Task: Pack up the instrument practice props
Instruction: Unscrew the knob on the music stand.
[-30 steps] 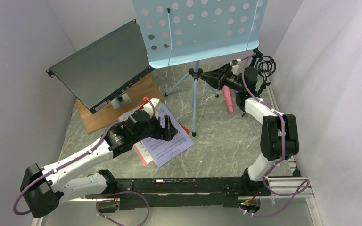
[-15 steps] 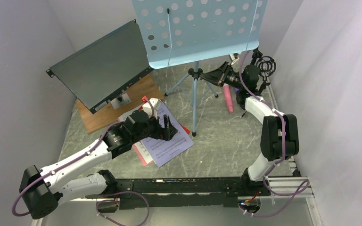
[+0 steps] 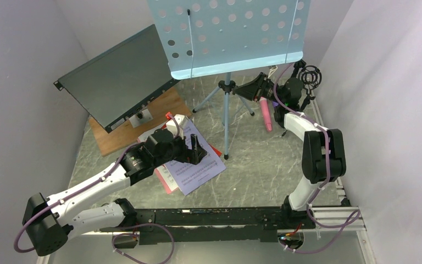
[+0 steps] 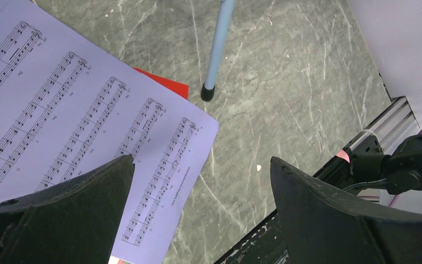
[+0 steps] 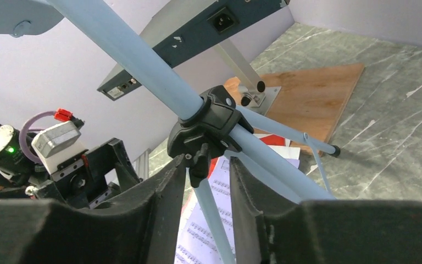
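The light-blue perforated music rack stands on its tripod at the back. My right gripper reaches in from the right to the black tripod hub. Its jaws stand narrowly open around the hub's black knob, with a gap on one side. Behind that arm a pink microphone lies on the table, and a black mic support stands by the wall. My left gripper hovers wide open and empty over the lavender sheet-music page. A red page lies beneath it.
A large dark flat metal box leans on a wooden board at the back left. Grey walls close in left, right and behind. One tripod foot rests just beyond the pages. The arms' black mounting rail runs along the near edge.
The music rack's perforated top has shifted left in the top view. The right wrist has moved slightly at the hub. The left arm has stayed still.
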You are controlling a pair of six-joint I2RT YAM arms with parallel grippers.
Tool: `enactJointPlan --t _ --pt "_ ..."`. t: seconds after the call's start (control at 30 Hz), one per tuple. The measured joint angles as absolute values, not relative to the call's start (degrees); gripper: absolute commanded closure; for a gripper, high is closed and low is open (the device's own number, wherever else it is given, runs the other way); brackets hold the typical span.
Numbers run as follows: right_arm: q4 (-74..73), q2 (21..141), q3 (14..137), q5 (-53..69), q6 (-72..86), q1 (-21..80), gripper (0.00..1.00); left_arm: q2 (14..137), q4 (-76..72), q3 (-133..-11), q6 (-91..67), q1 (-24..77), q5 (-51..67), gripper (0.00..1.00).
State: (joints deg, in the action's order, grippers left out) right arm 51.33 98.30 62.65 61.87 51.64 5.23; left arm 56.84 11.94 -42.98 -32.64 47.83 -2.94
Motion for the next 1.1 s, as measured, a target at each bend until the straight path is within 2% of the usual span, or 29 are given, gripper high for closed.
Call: enactJointPlan --t 0.53,0.9,1.1 --pt "66.9 101.3 56.9 58.5 66.4 3.0 0.34 56.8 12.0 -43.0 -32.6 47.8 -3.0 0.01" --pt "70.7 98.3 49.2 55.9 70.8 2.4 0.3 56.8 12.0 -43.0 -32.6 47.8 -3.0 0.01" --pt "69.8 87.3 41.4 55.5 61.2 3.0 0.32 56.9 12.0 -43.0 -32.6 47.8 -3.0 0.01"
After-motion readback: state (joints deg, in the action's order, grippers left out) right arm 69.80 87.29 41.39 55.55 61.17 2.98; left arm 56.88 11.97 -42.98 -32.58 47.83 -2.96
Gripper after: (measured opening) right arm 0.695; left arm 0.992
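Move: My right hand's loosened fingertips are around the music stand knob, which lies some 2 cm to the left and about 1 cm ahead at the same height. The hub is roughly 4 cm left and 2 cm ahead, also level. The pink mic lies on the table some 13 cm right, 6 cm back and 26 cm below. From my left hand, the knob is about 20 cm ahead, 13 cm right and 10 cm higher. I finish letting go of the knob, spreading my right fingers from about a third to well over half open as I ease off the hub, about 2.5 cm right and 2.5 cm down, fingertips tipping up some 10 degrees. Then I draw faster straight back towards my base, about 5 cm and rising slightly, clear of the stand. ##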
